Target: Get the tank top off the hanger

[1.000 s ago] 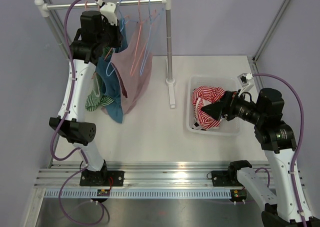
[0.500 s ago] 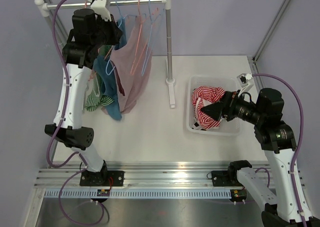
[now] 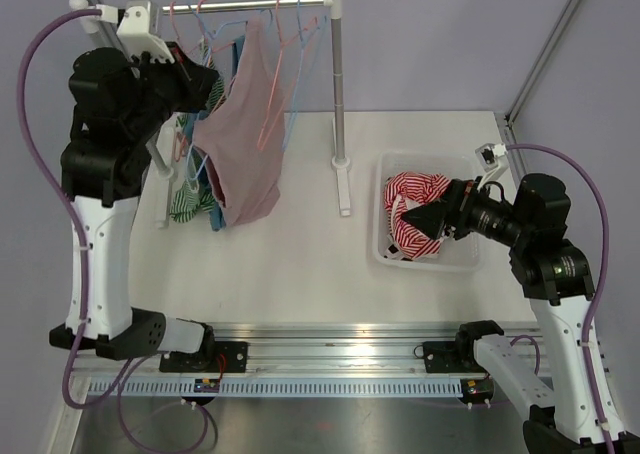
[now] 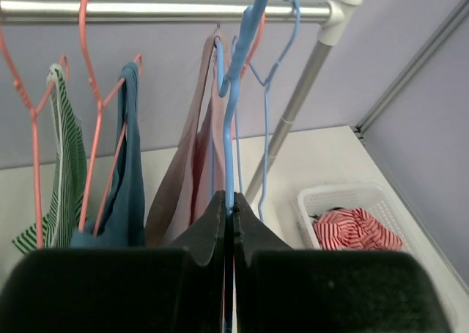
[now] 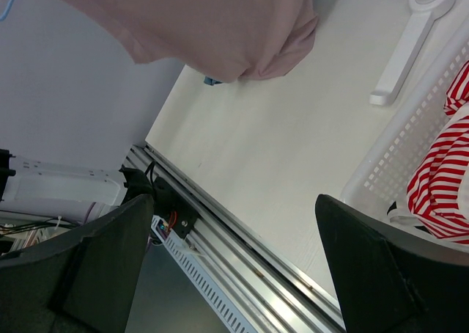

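Note:
My left gripper (image 4: 230, 197) is shut on the wire of a blue hanger (image 4: 233, 127), up by the rail (image 3: 250, 4) at the back left. The hanger's neck runs up past the rail and out of the top of the left wrist view. A pink tank top (image 3: 245, 144) hangs from it, pulled slantwise towards the left gripper (image 3: 208, 87). The same pink tank top (image 4: 192, 175) shows just beyond the fingers. My right gripper (image 3: 415, 219) hovers open over the basket with nothing between its fingers (image 5: 110, 260). The pink tank top's hem (image 5: 198, 25) fills the top of the right wrist view.
A teal garment (image 4: 128, 179) and a green striped garment (image 4: 66, 164) hang on pink hangers at the left. Bare pink and blue hangers (image 3: 290, 64) hang beside the rail's post (image 3: 340, 84). A white basket (image 3: 430, 161) holds a red striped garment (image 3: 420, 187).
My left arm has risen and swung left with the blue hanger in its grip, dragging the pink tank top up and leftwards. The right arm has stayed over the basket.

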`<state>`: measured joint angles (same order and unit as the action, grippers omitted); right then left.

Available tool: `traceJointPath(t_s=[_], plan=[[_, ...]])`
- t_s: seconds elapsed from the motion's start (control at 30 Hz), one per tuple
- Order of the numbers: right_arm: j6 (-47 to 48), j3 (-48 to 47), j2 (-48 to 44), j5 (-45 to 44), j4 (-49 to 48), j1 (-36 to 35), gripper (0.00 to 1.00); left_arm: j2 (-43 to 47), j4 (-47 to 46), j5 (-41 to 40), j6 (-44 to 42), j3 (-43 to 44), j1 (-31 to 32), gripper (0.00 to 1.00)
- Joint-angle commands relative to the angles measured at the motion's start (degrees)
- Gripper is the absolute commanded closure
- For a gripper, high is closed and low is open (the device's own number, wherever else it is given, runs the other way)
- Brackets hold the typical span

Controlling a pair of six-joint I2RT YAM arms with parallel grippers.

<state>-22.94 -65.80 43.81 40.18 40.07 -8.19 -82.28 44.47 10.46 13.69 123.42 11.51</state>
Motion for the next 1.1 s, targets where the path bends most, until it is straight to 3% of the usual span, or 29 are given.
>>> traceJointPath(t_s=[0.0, 0.2, 0.33, 0.5, 0.7, 0.8, 0.87, 0.9, 0.93, 1.07], plan=[[-0.70, -2.75, 0.92, 0.77, -2.63, -0.08, 0.01, 8.52, -4.39, 2.64, 3.09, -3.79, 0.18, 1.00], [-4.13, 0.31, 1.36, 2.88, -8.16, -0.08, 0.00, 20.57, -4.39, 3.51, 3.71, -7.49, 0.18, 1.00], [-11.94, 5.58, -0.30, 4.11, -20.25, -0.08, 0.01, 28.21, -1.67, 6.59, 4.41, -12.66, 0.18, 1.00], [-18.80, 11.74, 0.83, 9.38, -33.47, -0.08, 0.00, 43.48, -1.40, 8.96, 6.43, -28.73, 0.18, 1.00], [-22.59, 15.26, 4.96, 14.40, -44.38, -1.30, 0.01, 54.41, -1.31, 17.48, 9.42, -46.12, 0.18, 1.00], [-17.07, 13.95, 7.68, 7.83, -39.39, -8.84, 0.01, 57.93, -0.70, 20.83, 9.60, -51.67, 0.18, 1.00], [-12.93, 12.81, 9.44, -2.71, -35.00, -14.46, 0.01, 59.59, -1.22, 21.18, 10.30, -54.49, 0.18, 1.00], [-12.40, 12.54, 10.84, -6.22, -34.80, -20.15, 0.01, 59.95, -1.66, 21.18, 10.74, -55.90, 0.18, 1.00], [-12.65, 12.45, 11.46, -13.39, -35.67, -22.38, 0.02, 60.22, -2.54, 21.18, 11.70, -58.61, 0.18, 1.00], [-13.62, 12.19, 14.45, -27.59, -39.37, -32.93, 0.06, 60.48, -5.88, 23.20, 13.55, -64.17, 0.18, 1.00]])
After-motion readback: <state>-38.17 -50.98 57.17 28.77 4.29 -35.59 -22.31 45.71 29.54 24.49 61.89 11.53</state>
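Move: The left hand already grips the blue hanger. The pink tank top hangs from it, its middle about 15 cm below that hand, 6 cm right and 3 cm ahead. The blue tank top hangs roughly 15 cm straight ahead of the left hand and 15 cm lower. From the open right hand, the pink tank top is some 19 cm ahead, 25 cm left and slightly higher; the basket is about 10 cm ahead, 9 cm right and 32 cm below. Left hand draws the hung pink tank top back about 25 cm, then down; open right hand approaches leftward. ##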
